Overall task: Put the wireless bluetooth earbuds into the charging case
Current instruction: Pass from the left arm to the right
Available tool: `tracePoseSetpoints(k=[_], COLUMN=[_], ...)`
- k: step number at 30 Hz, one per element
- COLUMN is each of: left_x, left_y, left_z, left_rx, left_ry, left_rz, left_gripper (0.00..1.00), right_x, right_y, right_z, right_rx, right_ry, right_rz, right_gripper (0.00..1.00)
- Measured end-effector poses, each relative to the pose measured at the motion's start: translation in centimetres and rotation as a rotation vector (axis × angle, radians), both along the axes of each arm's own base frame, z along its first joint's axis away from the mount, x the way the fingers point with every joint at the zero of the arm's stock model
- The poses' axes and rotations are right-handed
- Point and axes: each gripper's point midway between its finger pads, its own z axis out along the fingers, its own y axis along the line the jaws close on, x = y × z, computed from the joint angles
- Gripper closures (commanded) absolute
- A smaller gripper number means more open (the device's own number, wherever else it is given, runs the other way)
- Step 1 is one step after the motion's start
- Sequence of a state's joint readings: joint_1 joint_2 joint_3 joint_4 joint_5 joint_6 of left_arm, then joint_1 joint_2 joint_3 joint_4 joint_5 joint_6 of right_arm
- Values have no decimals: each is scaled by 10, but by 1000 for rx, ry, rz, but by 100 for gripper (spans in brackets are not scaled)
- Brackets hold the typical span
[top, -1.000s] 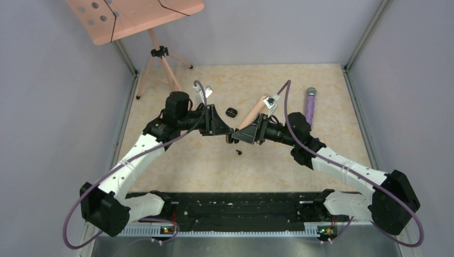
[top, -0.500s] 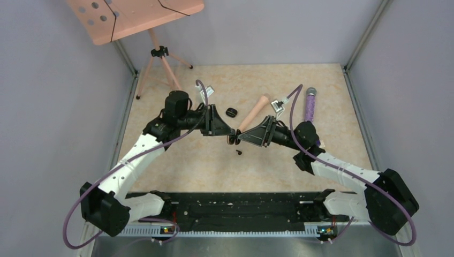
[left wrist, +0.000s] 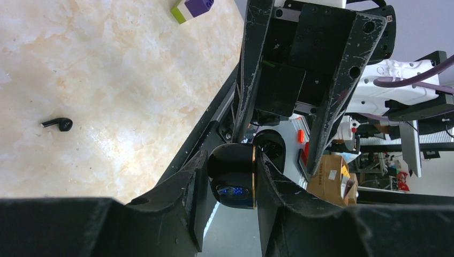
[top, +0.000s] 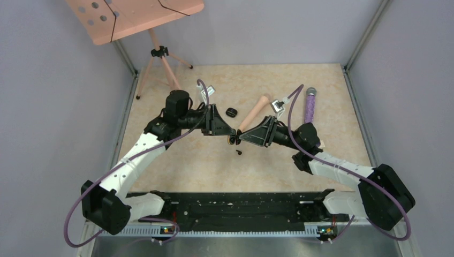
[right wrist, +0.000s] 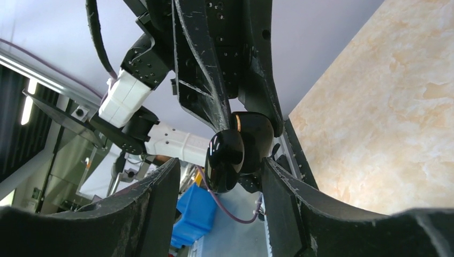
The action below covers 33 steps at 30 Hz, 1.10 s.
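The charging case (left wrist: 233, 174) is glossy black with a gold rim and a blue lit spot. My left gripper (left wrist: 231, 156) is shut on it and holds it above the table; it also shows in the top view (top: 233, 140). In the right wrist view the case (right wrist: 235, 152) looks open, its lid swung out. My right gripper (right wrist: 219, 166) is open, its tips either side of the lid without touching. The two grippers meet tip to tip (top: 229, 132) (top: 240, 138). One black earbud (top: 239, 152) lies on the table just below them, also in the left wrist view (left wrist: 58, 124). A second earbud is not visible.
A black rounded lump (top: 231, 112) lies behind the grippers. A pink stick (top: 255, 111) and a purple wand (top: 310, 105) lie at the back right. A purple-and-white cube (left wrist: 191, 7) sits on the table. A pink tripod stand (top: 158, 53) is at the back left.
My right gripper has turned and shifted slightly right, uncovering the pink stick, and now faces the case. The left gripper with the case has barely moved. The earbud has not moved.
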State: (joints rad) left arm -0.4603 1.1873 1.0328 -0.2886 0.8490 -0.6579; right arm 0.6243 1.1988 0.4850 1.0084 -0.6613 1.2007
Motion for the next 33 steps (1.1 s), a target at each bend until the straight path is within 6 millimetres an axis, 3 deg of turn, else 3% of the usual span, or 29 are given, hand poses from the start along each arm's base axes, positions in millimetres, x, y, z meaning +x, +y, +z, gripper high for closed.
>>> tracePoseSetpoints(k=[13,24,33], left_x=[0,0,0], left_y=[-1,-1,-2], left_z=[4,4,5], left_rx=[-15,-16,-21], left_ry=[3,5,6], left_rz=[0,0,0], left_gripper=[100,100,100], right_x=[1,0,-2], right_y=[4,5,5], right_z=[-6,-3,-2], right_rx=[5,12,16], right_ry=[16,10,4], right_rz=[31,39,46], right_gripper=[58,55,73])
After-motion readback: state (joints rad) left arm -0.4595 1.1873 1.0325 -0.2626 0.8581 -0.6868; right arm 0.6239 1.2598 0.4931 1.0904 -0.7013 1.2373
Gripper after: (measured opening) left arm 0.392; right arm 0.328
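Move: The charging case, held in the left fingers, lies about 2 cm to the right hand's left, level with it; from the left hand it is about 2 cm to the right. From the right hand, a loose earbud lies roughly 20 cm below and 1 cm ahead. A black box stands some 19 cm ahead and 3 cm left, and a pink stick some 18 cm ahead and 6 cm right, both on the table. Right fingers narrow around the free side of the left-held charging case, the hand easing about 0.5 cm left. ##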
